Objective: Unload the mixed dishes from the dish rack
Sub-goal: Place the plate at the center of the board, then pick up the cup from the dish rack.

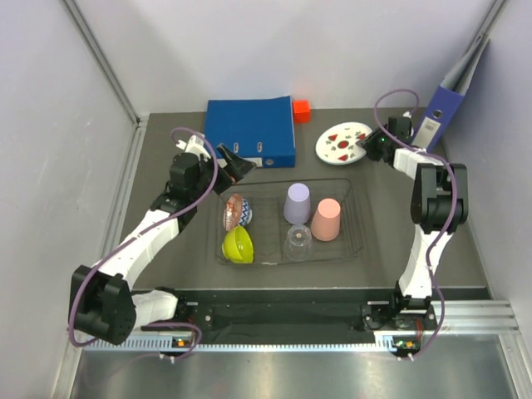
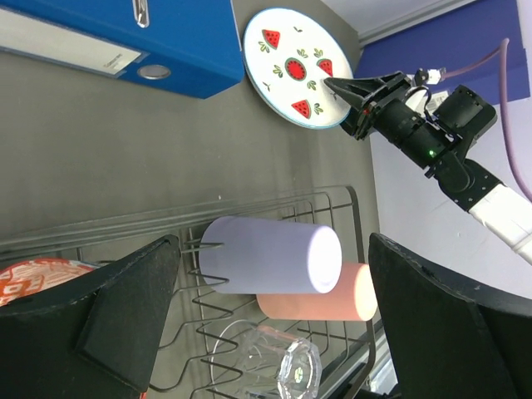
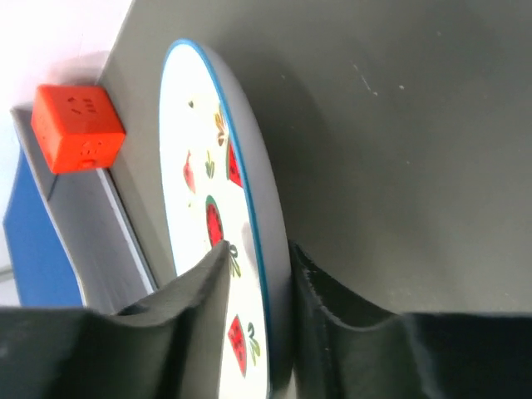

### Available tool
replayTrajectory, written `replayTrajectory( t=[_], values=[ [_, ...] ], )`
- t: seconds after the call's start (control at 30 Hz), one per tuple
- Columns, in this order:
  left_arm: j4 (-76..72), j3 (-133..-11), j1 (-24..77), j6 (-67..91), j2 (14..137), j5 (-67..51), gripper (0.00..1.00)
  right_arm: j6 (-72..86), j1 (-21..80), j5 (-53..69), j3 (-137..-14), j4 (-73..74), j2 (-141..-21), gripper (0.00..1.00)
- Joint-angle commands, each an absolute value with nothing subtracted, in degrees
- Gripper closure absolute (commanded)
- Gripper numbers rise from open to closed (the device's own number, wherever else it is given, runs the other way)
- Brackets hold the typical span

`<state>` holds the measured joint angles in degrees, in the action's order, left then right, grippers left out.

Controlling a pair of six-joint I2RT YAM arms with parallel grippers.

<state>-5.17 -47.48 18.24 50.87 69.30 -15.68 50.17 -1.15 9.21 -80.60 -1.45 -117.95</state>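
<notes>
The white plate (image 1: 342,143) (image 2: 291,66) (image 3: 199,166) with red marks lies on the table behind the dish rack (image 1: 353,195) (image 2: 332,199). My right gripper (image 1: 366,148) (image 2: 332,87) (image 3: 258,245) straddles its near rim, jaws slightly parted, one finger over the face and one under. In the rack stand a lilac cup (image 1: 297,202) (image 2: 266,253), a salmon-pink cup (image 1: 327,219) (image 2: 332,295), a clear tumbler (image 1: 298,241) (image 2: 283,366), a lime-yellow bowl (image 1: 238,244) and a patterned bowl (image 1: 237,210) (image 2: 37,274). My left gripper (image 1: 237,162) (image 2: 273,241) hovers wide open over the rack's back left, empty.
A blue binder (image 1: 249,131) (image 2: 108,41) lies flat behind the rack, with a small orange-red cube (image 1: 301,108) (image 3: 76,126) at its right end. Another blue binder (image 1: 445,100) leans on the right wall beside the right arm. White walls close both sides.
</notes>
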Motion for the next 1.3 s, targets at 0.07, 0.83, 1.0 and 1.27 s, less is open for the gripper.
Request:
replayTrajectory(
  t=[0.07,0.83,1.0,1.27],
  values=[
    [-7.4,-46.1,18.0,50.8,69.0,-17.0,0.01,49.7,-0.4,9.8,-78.2,-3.6,-114.7,0.53],
    [-3.3,-46.0,18.0,47.3,68.2,-14.7,0.01,49.6,-0.5,2.9,-64.1,6.0,-99.3,0.20],
    [-0.5,-48.3,18.0,44.6,66.8,-11.3,0.01,50.3,1.9,6.2,-57.0,-2.0,-87.8,0.19],
    [12.7,-54.7,18.0,45.3,69.2,-1.1,0.01,38.6,14.4,0.4,-63.5,5.1,-74.5,0.00]
  ],
)
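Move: The right hand has hold of the plate's raised right rim, its grip already loosening; the plate's middle lies roughly 5 cm ahead, 7 cm to the left and 2 cm lower. Counted from that hand, the orange block stands about 16 cm ahead and 21 cm left, the lying blue binder 7 cm ahead and 37 cm left, and the purple cup 18 cm back and 21 cm left. From the left hand the plate is some 25 cm ahead, 28 cm right and 17 cm down. Lower the right gripper about 3 cm while easing back and opening the fingers to let go of the plate's rim, then draw it back towards the rack to roughly 13 cm in all. Finish by lifting it steeply and swinging left, fingers wide open and tipping up. Sink the open left gripper about 3 cm, then shift it left as far again, rolling its left side up. ##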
